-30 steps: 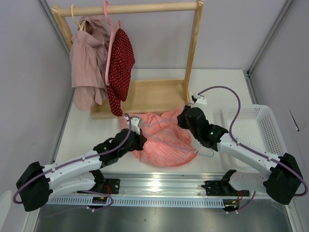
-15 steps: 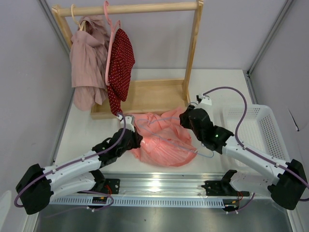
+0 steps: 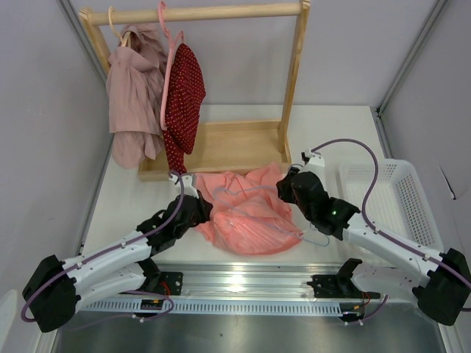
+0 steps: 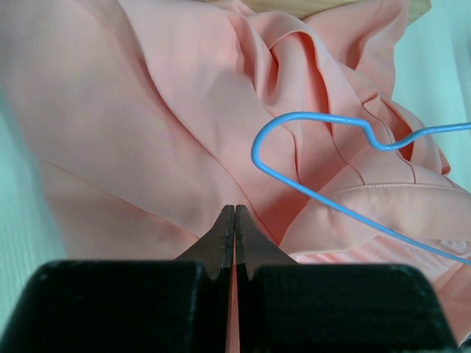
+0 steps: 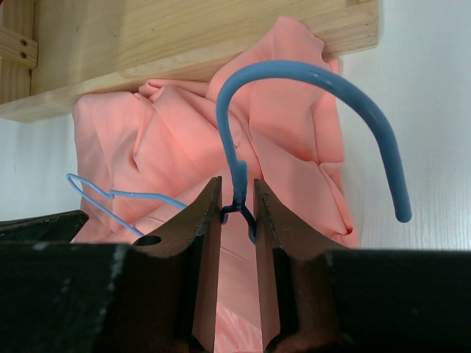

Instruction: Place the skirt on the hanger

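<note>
The salmon-pink skirt (image 3: pixel 243 235) lies crumpled on the white table in front of the rack's base. The light-blue wire hanger (image 3: pixel 316 239) lies across it, one shoulder sticking out past the skirt's near right edge. My right gripper (image 3: pixel 287 185) is at the skirt's right side, shut on the hanger (image 5: pixel 316 81) at the twisted neck under its hook (image 5: pixel 237 187). My left gripper (image 3: pixel 204 211) sits at the skirt's left edge with its jaws pressed together on the fabric (image 4: pixel 234 209). In the left wrist view a bent shoulder of the hanger (image 4: pixel 309 121) rests on the skirt (image 4: pixel 132 110).
A wooden rack (image 3: pixel 221 147) stands behind the skirt. A dusty mauve garment (image 3: pixel 132 103) and a dark red dotted garment (image 3: pixel 184 103) on a pink hanger hang from its rail. A white basket (image 3: pixel 390 195) sits at the right edge.
My left gripper has drawn back to the left along the skirt's edge. My right gripper has shifted slightly right and nearer with the hanger.
</note>
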`<state>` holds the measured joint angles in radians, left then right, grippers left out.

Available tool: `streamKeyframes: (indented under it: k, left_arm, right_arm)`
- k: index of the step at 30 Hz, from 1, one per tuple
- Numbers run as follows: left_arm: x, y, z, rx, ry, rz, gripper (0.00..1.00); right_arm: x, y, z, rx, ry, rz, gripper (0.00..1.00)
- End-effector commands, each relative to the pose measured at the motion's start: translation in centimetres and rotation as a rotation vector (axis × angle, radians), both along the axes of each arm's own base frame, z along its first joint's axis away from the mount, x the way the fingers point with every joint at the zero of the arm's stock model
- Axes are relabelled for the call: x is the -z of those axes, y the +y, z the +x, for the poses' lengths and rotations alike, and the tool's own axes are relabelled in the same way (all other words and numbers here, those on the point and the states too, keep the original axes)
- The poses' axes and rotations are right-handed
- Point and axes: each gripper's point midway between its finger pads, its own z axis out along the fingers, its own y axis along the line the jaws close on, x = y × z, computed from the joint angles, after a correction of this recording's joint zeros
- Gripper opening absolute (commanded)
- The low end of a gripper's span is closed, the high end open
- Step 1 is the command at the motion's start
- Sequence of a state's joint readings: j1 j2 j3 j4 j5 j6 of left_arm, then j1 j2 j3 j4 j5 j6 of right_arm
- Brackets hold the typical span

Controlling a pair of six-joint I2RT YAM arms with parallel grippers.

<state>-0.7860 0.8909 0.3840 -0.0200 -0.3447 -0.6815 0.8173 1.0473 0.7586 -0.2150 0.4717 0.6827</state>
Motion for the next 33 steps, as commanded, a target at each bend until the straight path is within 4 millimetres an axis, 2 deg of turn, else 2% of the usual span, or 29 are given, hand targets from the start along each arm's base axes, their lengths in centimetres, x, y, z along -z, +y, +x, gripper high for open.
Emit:
streamKeyframes:
  k: [1,4,8,9,11,12,13,14,15,16,18,19,20,21,22,25,28,30,32,33]
  left_arm:
    - [-0.6,0.1,0.6,-0.032,-0.02,-0.04,0.0]
    - [-1.0,-0.5,0.3,0.008,-0.035,-0.055,0.0]
    - [-2.8,-1.4,-0.1,0.093,-0.086,-0.065,0.0]
    - [-3.9,-1.6,0.0,0.107,-0.106,-0.07,0.0]
    - [-4.2,-2.2,-0.7,0.189,-0.114,-0.038,0.0]
    - [-5.5,-2.4,-0.6,0.199,-0.123,-0.027,0.0]
    - [-5.6,-2.3,-0.7,0.22,-0.14,0.009,0.0]
    - [-5.7,-2.5,-1.3,0.251,-0.145,0.03,0.03]
    - [-6.9,-2.9,-1.4,0.278,-0.181,0.039,0.09]
    - [-7.0,-3.4,-1.9,0.314,-0.18,0.052,0.2]
    - [-7.2,-4.5,-2.7,0.38,-0.168,0.098,0.3]
    - [-6.9,-5.6,-3.8,0.435,-0.162,0.12,0.38]
    - [-7.1,-6.2,-4.2,0.453,-0.164,0.138,0.41]
    - [-6.5,-6.4,-4.5,0.462,-0.152,0.179,0.44]
    - [-6.0,-7.6,-5.3,0.506,-0.133,0.208,0.46]
    - [-3.6,-8.5,-6.0,0.52,-0.083,0.285,0.51]
    - [-1.8,-9.4,-6.0,0.529,-0.042,0.314,0.53]
    - [-1.5,-9.9,-5.7,0.522,-0.031,0.324,0.54]
    - [-0.1,-9.9,-5.4,0.512,0.008,0.382,0.55]
    - [0.0,-10.0,-5.2,0.505,0.015,0.393,0.55]
  right_arm:
    - [-0.7,-0.4,-0.3,0.008,-0.016,0.018,0.0]
    - [-0.8,-0.6,0.0,0.017,-0.017,0.023,0.0]
    - [-0.6,-0.5,0.5,0.029,-0.005,0.02,0.0]
    - [-0.8,-0.5,0.6,0.033,0.001,0.019,0.0]
    - [-0.3,-0.4,0.9,0.043,0.016,0.007,0.0]
    - [-0.2,-0.4,0.9,0.043,0.017,0.005,0.0]
    - [-0.2,-0.3,1.0,0.042,0.016,0.009,0.0]
    - [-0.1,-0.4,1.2,0.047,0.018,0.007,0.0]
    - [0.0,-0.3,1.2,0.044,0.025,0.008,0.0]
    - [-0.3,-0.2,1.4,0.045,0.023,0.011,0.0]
    - [0.1,-0.1,1.7,0.05,0.036,0.001,0.0]
    - [-0.3,0.0,1.8,0.05,0.03,0.006,0.0]
    - [-0.3,0.1,1.9,0.05,0.03,0.006,0.0]
    - [-0.2,0.2,2.0,0.053,0.036,0.001,0.0]
    - [-0.6,0.3,2.2,0.058,0.033,0.006,0.0]
    - [-0.7,0.2,2.4,0.065,0.038,-0.007,0.0]
    - [-0.9,0.3,2.5,0.068,0.037,-0.004,0.0]
    - [-0.8,0.2,2.4,0.071,0.04,-0.005,0.0]
    - [-0.8,0.1,2.5,0.075,0.038,-0.005,0.0]
    - [-0.9,0.1,2.4,0.073,0.037,-0.004,0.0]
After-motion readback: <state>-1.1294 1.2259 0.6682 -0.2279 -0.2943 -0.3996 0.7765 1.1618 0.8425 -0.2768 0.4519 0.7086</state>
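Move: Down behind and to the right of the left hand lies the skirt's waist opening, about 5 cm back, some 9 cm to the right and 5 cm below its shut fingertips. The hanger's left corner is roughly 6 cm ahead and 2 cm right, slightly lower; the rack base's middle lies some 20 cm ahead, 3 cm right. From the right hand, holding the hanger by its neck, that opening is about 12 cm back, 12 cm left and well below, perhaps 12 cm. Lifting some 6 cm clear of the skirt's left part, the left hand arcs right and back, about 9 cm and 7 cm in all, over the hanger's long lower bar to the waist opening, and sinks some 8 cm towards it, turning about 30 degrees clockwise with its left side tipping up and its fingers opening halfway. The right hand keeps its grip on the hanger, easing it a little forward and down. ##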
